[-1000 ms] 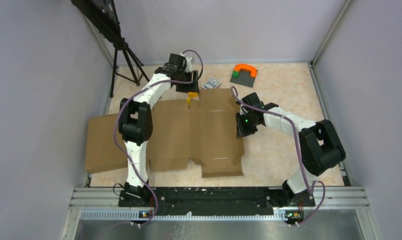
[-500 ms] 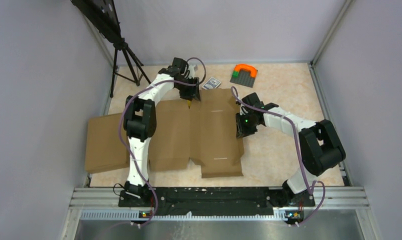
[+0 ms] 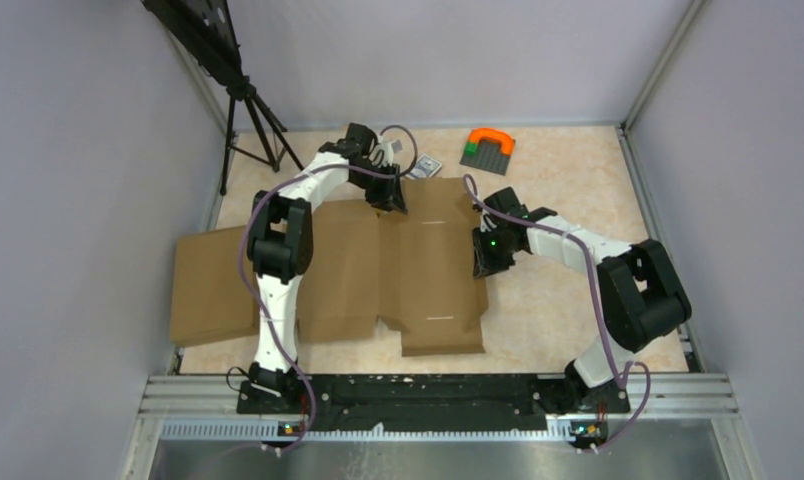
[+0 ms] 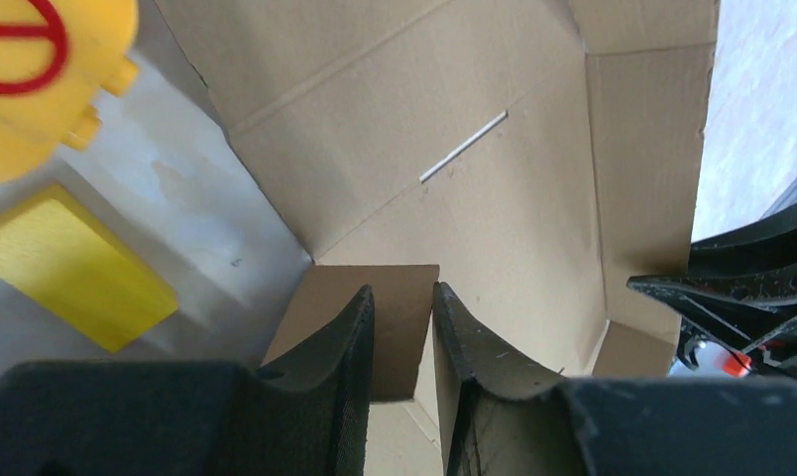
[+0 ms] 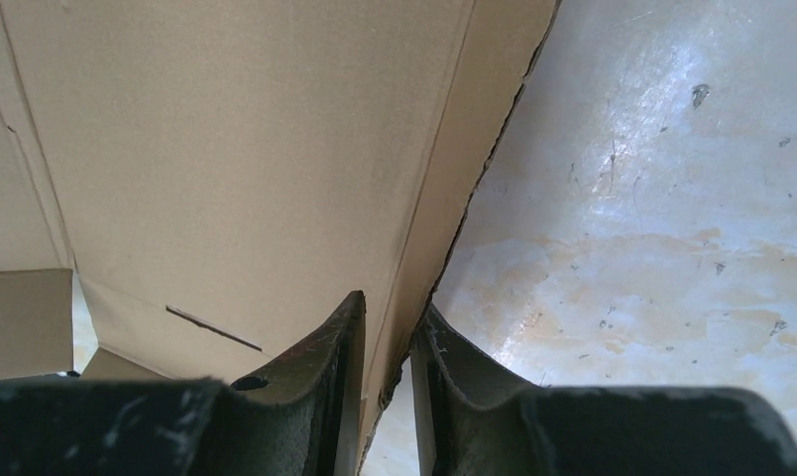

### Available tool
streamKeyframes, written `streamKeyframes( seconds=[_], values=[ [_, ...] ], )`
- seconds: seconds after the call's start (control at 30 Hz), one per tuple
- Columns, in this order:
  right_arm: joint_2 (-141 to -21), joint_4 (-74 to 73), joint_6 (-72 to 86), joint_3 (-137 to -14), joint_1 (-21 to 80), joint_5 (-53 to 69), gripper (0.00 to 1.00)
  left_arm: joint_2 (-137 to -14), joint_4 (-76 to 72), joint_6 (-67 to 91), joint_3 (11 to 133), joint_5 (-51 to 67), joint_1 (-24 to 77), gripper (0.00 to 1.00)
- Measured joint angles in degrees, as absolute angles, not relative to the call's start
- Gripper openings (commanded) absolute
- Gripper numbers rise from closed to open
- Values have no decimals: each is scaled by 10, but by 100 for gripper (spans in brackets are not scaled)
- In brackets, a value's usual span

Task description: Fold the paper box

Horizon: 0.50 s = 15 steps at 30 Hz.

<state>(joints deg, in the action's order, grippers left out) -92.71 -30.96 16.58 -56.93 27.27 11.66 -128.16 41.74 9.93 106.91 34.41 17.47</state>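
The paper box (image 3: 428, 265) lies as a flat brown die-cut sheet in the middle of the table. My left gripper (image 3: 390, 203) is down at the sheet's far edge. In the left wrist view its fingertips (image 4: 402, 290) stand close together with a slim gap, over a small darker tab (image 4: 399, 327) of the sheet; whether they pinch it I cannot tell. My right gripper (image 3: 480, 262) is at the sheet's right edge. In the right wrist view it (image 5: 390, 312) is slightly open around the sheet's edge flap (image 5: 444, 218), with cardboard running between the fingers.
A second brown cardboard box (image 3: 213, 285) sits at the left. Yellow pieces (image 4: 72, 263) lie beside the sheet's far edge. A small printed card (image 3: 424, 165) and a grey plate with an orange arch (image 3: 489, 147) lie at the back. A tripod (image 3: 250, 110) stands back left.
My left gripper has come down and slightly right onto the sheet's far edge, covering the yellow piece, and its fingers have narrowed. The right arm has stayed put.
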Motion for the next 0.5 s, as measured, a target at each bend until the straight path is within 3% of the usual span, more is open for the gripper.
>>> streamKeyframes(
  seconds=[0.5],
  values=[
    [-925,-302,173,-559,273,117,25,-1278,423,105,973,332,190,28]
  ],
)
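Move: The corner tab at the far end of the box's spine is right at the left fingertips, barely 1 cm back and 2 cm below. From that hand the yellow brick is some 3 cm ahead and 4 cm left, and the far slit is 3 cm back and 8 cm right, both about 6 cm lower. The right hand has the outer side strip between its fingers, 1 cm below; from it the tab lies roughly 13 cm ahead and 19 cm left. Back towards the base and equally downward, about 5 cm each way, goes the left hand, its fingers keeping their small gap at the corner tab and drawing the blank along as the wrist tilts some 10 degrees. The right hand stays practically in place with its fingers still astride the outer side strip. ##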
